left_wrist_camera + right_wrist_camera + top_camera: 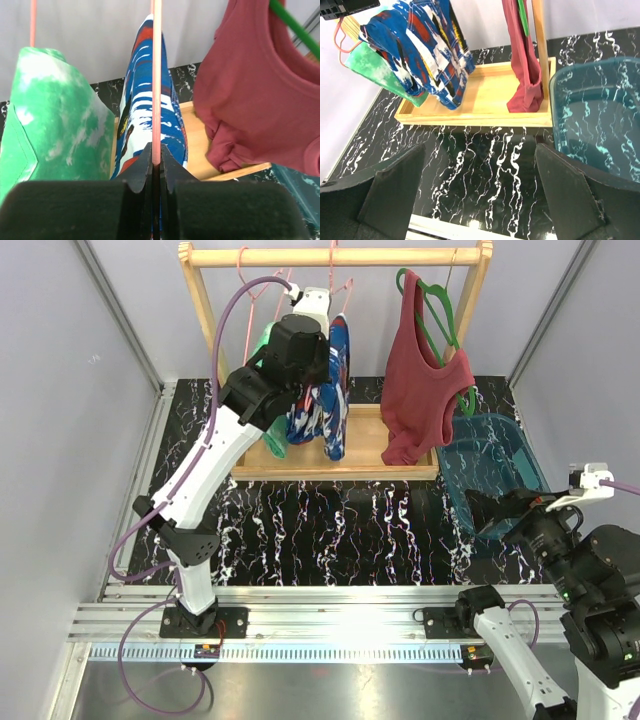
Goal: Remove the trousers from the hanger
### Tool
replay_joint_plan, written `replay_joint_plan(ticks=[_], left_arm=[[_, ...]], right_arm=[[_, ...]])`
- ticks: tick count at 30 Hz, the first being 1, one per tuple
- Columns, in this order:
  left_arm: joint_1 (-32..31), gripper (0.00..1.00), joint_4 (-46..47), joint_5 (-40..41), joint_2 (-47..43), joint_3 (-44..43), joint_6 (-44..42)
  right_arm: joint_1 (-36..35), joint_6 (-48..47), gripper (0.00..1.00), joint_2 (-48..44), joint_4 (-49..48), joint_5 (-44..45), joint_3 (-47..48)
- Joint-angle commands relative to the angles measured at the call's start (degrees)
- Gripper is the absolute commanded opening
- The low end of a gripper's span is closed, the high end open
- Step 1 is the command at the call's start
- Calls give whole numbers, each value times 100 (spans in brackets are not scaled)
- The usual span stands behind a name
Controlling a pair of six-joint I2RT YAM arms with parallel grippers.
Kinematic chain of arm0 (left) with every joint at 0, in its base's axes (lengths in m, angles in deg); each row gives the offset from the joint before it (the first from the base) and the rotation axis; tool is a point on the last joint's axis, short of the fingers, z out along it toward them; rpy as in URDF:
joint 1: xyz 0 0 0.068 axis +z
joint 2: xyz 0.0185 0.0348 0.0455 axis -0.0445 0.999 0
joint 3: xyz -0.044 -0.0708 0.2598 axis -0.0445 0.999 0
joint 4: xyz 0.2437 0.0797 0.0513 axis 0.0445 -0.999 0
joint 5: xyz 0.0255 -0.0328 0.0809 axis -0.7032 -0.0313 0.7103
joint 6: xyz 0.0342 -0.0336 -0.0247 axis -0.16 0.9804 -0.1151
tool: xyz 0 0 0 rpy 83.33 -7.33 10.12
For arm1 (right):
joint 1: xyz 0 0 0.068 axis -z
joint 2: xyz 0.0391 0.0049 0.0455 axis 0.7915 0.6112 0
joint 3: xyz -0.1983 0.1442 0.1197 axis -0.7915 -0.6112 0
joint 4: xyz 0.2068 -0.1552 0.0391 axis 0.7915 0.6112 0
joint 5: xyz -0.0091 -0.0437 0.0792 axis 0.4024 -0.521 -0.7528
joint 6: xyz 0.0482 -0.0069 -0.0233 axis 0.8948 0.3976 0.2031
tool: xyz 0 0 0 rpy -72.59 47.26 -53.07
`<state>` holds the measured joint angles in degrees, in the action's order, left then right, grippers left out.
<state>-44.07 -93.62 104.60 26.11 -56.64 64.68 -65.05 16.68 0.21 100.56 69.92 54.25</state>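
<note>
The blue printed trousers hang on a pink wire hanger from the wooden rail. Just to their left, the green tie-dye trousers hang on a second pink hanger. My left gripper is up at the blue pair's hanger, shut on its thin pink wire. Far off at the near right, my right gripper hovers open over the marbled table with nothing between its fingers.
A dark red tank top hangs on a green hanger at the rail's right end. The rack stands on a wooden tray base. A teal plastic bin sits right of the rack.
</note>
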Motion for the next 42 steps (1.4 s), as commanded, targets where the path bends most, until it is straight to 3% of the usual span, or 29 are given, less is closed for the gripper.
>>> replay_joint_plan(ticks=[1,6,12,17,22,25,26,30,35,38,42], left_arm=[[3,0,1266,-107,-468,-549,82],[-40,0,1450,-230,-678,-427,336],[-664,0,1670,295,-1486,417,468],[-1094,0,1600,630,-2216,1339,1346],[-1464,0,1373,1219,-2604,1912,2277],[-1675,0,1196,1500,-2648,2105,2797],[-1771,0,1222,1571,-2648,2149,2833],[-1860,0,1108,1773,-2560,2237,3376],[-2062,0,1257,2151,-2586,2387,3615],[-2141,0,1231,2336,-2516,2264,3650],[-2150,0,1249,2363,-2507,2246,3720]], right_arm=[[-28,-246,99,237,-444,26,248],[-36,-421,99,570,-664,-78,423],[-36,-738,99,1465,-1375,-1160,695],[-28,-887,99,2503,-1657,-2212,1082],[-141,-852,100,2900,-2008,-2364,829],[-825,-1168,99,2804,-2123,-2014,416],[-1323,-1290,99,2786,-2106,-1534,224],[-2196,-1468,100,2514,-2491,-590,-550],[-3138,-1459,99,2241,-3870,349,-1797],[-3594,-1468,99,2530,-4416,447,-2124],[-4307,-1766,100,2803,-5389,1589,-2528]])
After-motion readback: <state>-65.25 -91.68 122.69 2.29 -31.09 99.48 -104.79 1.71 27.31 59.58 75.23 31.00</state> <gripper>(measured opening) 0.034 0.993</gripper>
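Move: The left hand already pinches the near end of the pink hanger, with the blue trousers' middle about 6 cm ahead and 8 cm below it. The rail, where the hook still is, runs some 22 cm above and 8 cm ahead of the hand. The green trousers hang about 10 cm left and 6 cm ahead, the red top some 19 cm right and 9 cm ahead. From the right hand, the blue trousers lie roughly 30 cm ahead, 28 cm left and 6 cm lower. The left hand, keeping its pinch on the hanger, lifts it about 5 cm and draws it back some 15 cm out of the rack towards the robot, then sinks a few centimetres while rolling its left side down by roughly 30 degrees. The right hand, fingers wide open throughout, first reaches forward and up to the left, then swings back, left and down, ending some 22 cm left and 12 cm lower and turned about 35 degrees counter-clockwise, close by the lower part of the blue trousers; whether it touches them can't be seen. ##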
